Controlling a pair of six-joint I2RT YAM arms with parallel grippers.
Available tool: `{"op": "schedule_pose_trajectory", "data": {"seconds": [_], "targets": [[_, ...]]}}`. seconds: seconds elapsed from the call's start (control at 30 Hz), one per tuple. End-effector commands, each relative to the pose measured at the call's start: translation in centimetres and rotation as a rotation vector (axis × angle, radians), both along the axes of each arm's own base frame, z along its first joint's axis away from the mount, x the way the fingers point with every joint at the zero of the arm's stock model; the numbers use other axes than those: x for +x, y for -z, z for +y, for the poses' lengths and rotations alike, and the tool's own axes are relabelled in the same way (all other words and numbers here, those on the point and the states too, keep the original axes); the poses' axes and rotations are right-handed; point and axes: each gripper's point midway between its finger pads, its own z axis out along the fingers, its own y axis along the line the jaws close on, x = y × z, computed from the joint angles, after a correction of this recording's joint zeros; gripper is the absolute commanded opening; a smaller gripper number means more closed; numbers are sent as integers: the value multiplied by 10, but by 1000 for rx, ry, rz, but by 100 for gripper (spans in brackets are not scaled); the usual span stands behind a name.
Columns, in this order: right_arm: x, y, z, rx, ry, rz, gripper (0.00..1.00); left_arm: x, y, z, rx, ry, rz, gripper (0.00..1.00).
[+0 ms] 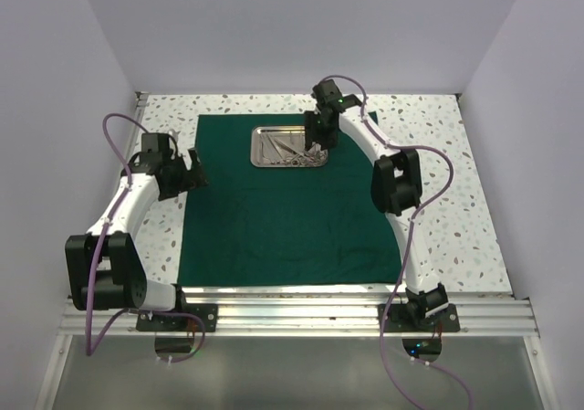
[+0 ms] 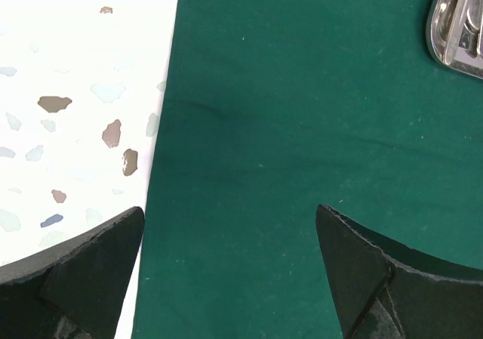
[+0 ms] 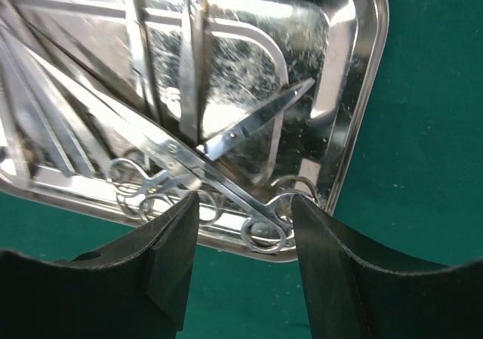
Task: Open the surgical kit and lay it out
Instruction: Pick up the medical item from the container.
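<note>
The surgical kit's dark green cloth lies spread flat on the table. At its far end sits the shiny steel tray with the silver instruments inside. My right gripper hangs low over the tray's right part. In the right wrist view its jaws stand partly open on either side of the ring handles of the scissors, at the rim of the tray. Ring-handled forceps and tweezers lie beside them. My left gripper is wide open and empty over the cloth's left edge.
The speckled white tabletop shows around the cloth on the left, right and far sides. White walls close in the table on three sides. An aluminium rail with both arm bases runs along the near edge.
</note>
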Motion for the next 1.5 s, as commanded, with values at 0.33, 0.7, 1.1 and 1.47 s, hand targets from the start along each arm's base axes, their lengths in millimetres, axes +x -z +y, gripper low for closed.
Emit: {"op": "schedule_pose_trajectory", "data": {"seconds": [0.33,0.7,1.1,1.47], "targets": [[-16,6,6,-63,-118,-1,56,4,-10,-3,1,50,-64,100],[-21,32,-7,-136,-119,43,51,3,-10,0,14,47,-53,100],[-25,61,-10,-233,-110,68,33,5,-7,0,16,54,-39,100],[-6,20,-20,-262,-63,-27,0,4,-4,-1,12,57,-41,100]]}}
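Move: Just below the right hand's half-open fingers, the scissors it goes for lie slantwise in the tray: their middle is about 2 cm ahead, 4 cm to its left and 4 cm down, with the rings towards the tray's near right corner. A second pair crosses them, centred some 2 cm ahead and 2 cm left, and the tray's middle is 2 cm ahead and 7 cm left. From the left hand, the scissors' middle lies roughly 23 cm right, 5 cm ahead and 8 cm down. Sinking about 3 cm and easing back nearly 2 cm with a short halt partway, the right hand brings its fingertips down onto the slanting scissors. There the fingers close from about half open and pinch the shank just above the finger rings, while the wrist rolls some 15 degrees, its left side dipping, and the hand creeps slightly forward. ##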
